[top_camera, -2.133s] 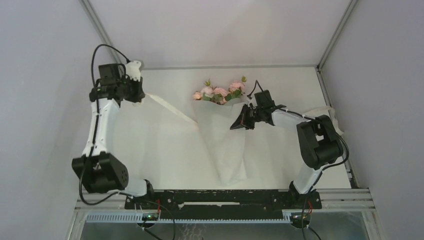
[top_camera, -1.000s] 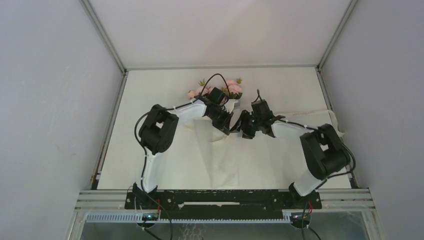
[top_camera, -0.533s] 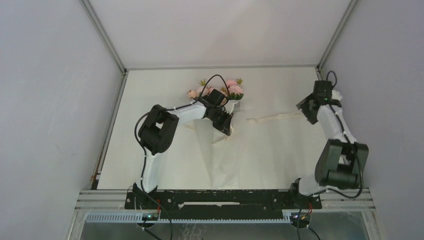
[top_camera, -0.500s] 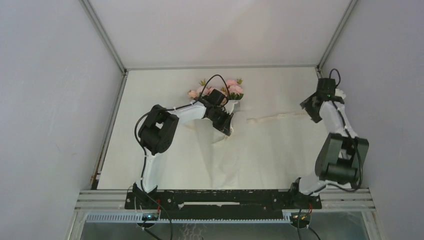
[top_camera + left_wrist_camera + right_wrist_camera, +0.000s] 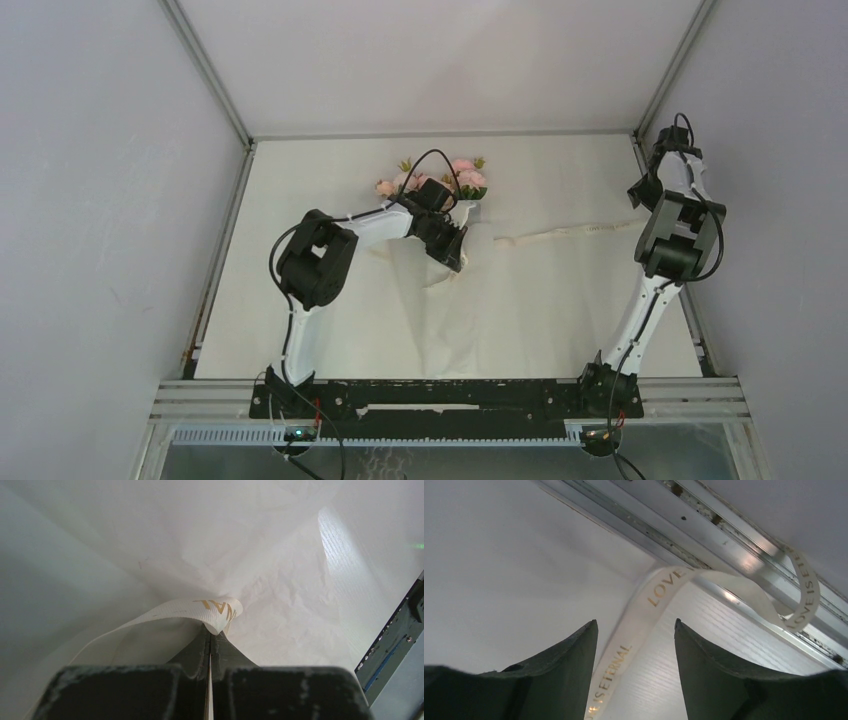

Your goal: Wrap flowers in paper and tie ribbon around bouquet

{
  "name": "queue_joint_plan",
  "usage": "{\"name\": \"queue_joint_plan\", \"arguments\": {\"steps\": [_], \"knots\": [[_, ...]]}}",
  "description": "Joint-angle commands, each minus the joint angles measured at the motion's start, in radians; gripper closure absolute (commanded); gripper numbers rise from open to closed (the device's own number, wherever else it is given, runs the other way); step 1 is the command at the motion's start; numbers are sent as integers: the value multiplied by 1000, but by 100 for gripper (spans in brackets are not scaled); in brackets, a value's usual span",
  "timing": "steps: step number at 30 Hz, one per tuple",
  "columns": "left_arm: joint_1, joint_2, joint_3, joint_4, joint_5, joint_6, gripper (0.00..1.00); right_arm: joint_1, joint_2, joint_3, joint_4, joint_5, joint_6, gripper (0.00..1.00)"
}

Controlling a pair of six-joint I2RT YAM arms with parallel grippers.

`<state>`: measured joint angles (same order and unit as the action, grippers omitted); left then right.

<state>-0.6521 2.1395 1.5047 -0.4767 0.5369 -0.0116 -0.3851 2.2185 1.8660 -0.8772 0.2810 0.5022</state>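
Note:
The bouquet lies at the back centre, pink flowers (image 5: 430, 185) at the top and white paper (image 5: 450, 310) spreading toward me. My left gripper (image 5: 459, 264) rests on the paper just below the blooms, shut on a fold of the cream ribbon (image 5: 200, 610) with gold letters; its tips (image 5: 211, 632) pinch that fold over the creased paper (image 5: 290, 575). The ribbon (image 5: 580, 230) runs right across the table to my right gripper (image 5: 641, 193) at the far right edge. There the right gripper (image 5: 634, 624) is open, and the ribbon (image 5: 664, 587) lies loose on the table between its fingers.
An aluminium rail (image 5: 724, 535) borders the table's right edge directly ahead of the right gripper, and the ribbon's end (image 5: 806, 592) loops over it. Grey enclosure walls (image 5: 770, 200) stand close on both sides and behind. The right arm's elbow (image 5: 680, 235) is raised near the right wall.
The left arm came from the far left to the bouquet and stayed there. The right gripper left the bouquet's middle, swung to the far right edge and opened; the ribbon now trails rightward.

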Motion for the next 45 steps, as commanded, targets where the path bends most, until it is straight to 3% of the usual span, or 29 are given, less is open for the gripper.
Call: {"name": "queue_joint_plan", "arguments": {"steps": [1, 5, 8, 12, 13, 18, 24, 28, 31, 34, 37, 45], "knots": [[-11, 2, -9, -6, -16, 7, 100, -9, 63, 91, -48, -5, -31, 33], [-10, 1, -5, -10, -18, 9, 100, -32, 116, 97, -46, -41, -22, 35], [-11, -1, -1, -15, -20, 10, 100, -45, 137, 81, -36, -75, -28, 44], [-9, -6, 0, -22, -24, 10, 100, -53, 120, 51, 3, -110, -62, 97], [-10, -7, 0, -23, -26, 10, 100, -54, 107, 46, 8, -114, -69, 100], [-10, -11, 3, -23, -24, 10, 100, -52, -98, -84, 80, -105, -83, 100], [-10, -11, 13, -38, -31, 51, 100, 29, -604, -386, 216, -142, -132, 100], [-6, -9, 24, -48, -26, 61, 100, 218, -919, -488, 302, -224, -245, 100], [-3, -7, 37, -53, -11, 65, 100, 469, -1102, -595, 427, -455, -317, 100], [4, -11, 45, -60, 8, 68, 100, 687, -1176, -723, 581, -679, -323, 100], [16, -30, 37, -59, 24, 71, 100, 848, -1186, -831, 684, -728, -276, 100], [64, -90, -33, -19, 69, 73, 100, 950, -1154, -1176, 1128, -788, -2, 100]]}}
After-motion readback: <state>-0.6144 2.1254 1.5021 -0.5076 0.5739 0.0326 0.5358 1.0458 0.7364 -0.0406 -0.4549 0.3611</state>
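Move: The stretch of ribbon to grasp lies just under the open right fingers at the table's right edge, some 3 cm below and 1 cm ahead. The ribbon's crossing, pinched in the left hand on the paper wrap, is about 46 cm to the right hand's left and 13 cm back; the flower heads stand roughly 17 cm beyond that crossing and 5 cm left of it. From the left hand, the stretch to grasp is about 46 cm right and 13 cm ahead, about level. Lower the right gripper about 3 cm onto the ribbon and shut the fingers on it. Then draw back a little, lift steeply and swing some 45 cm left in a high arc, coming back and down towards the bouquet and left hand, while the wrist turns about 100 degrees until the fingers point left and forward. Keep the left gripper pinching the ribbon on the wrap. ##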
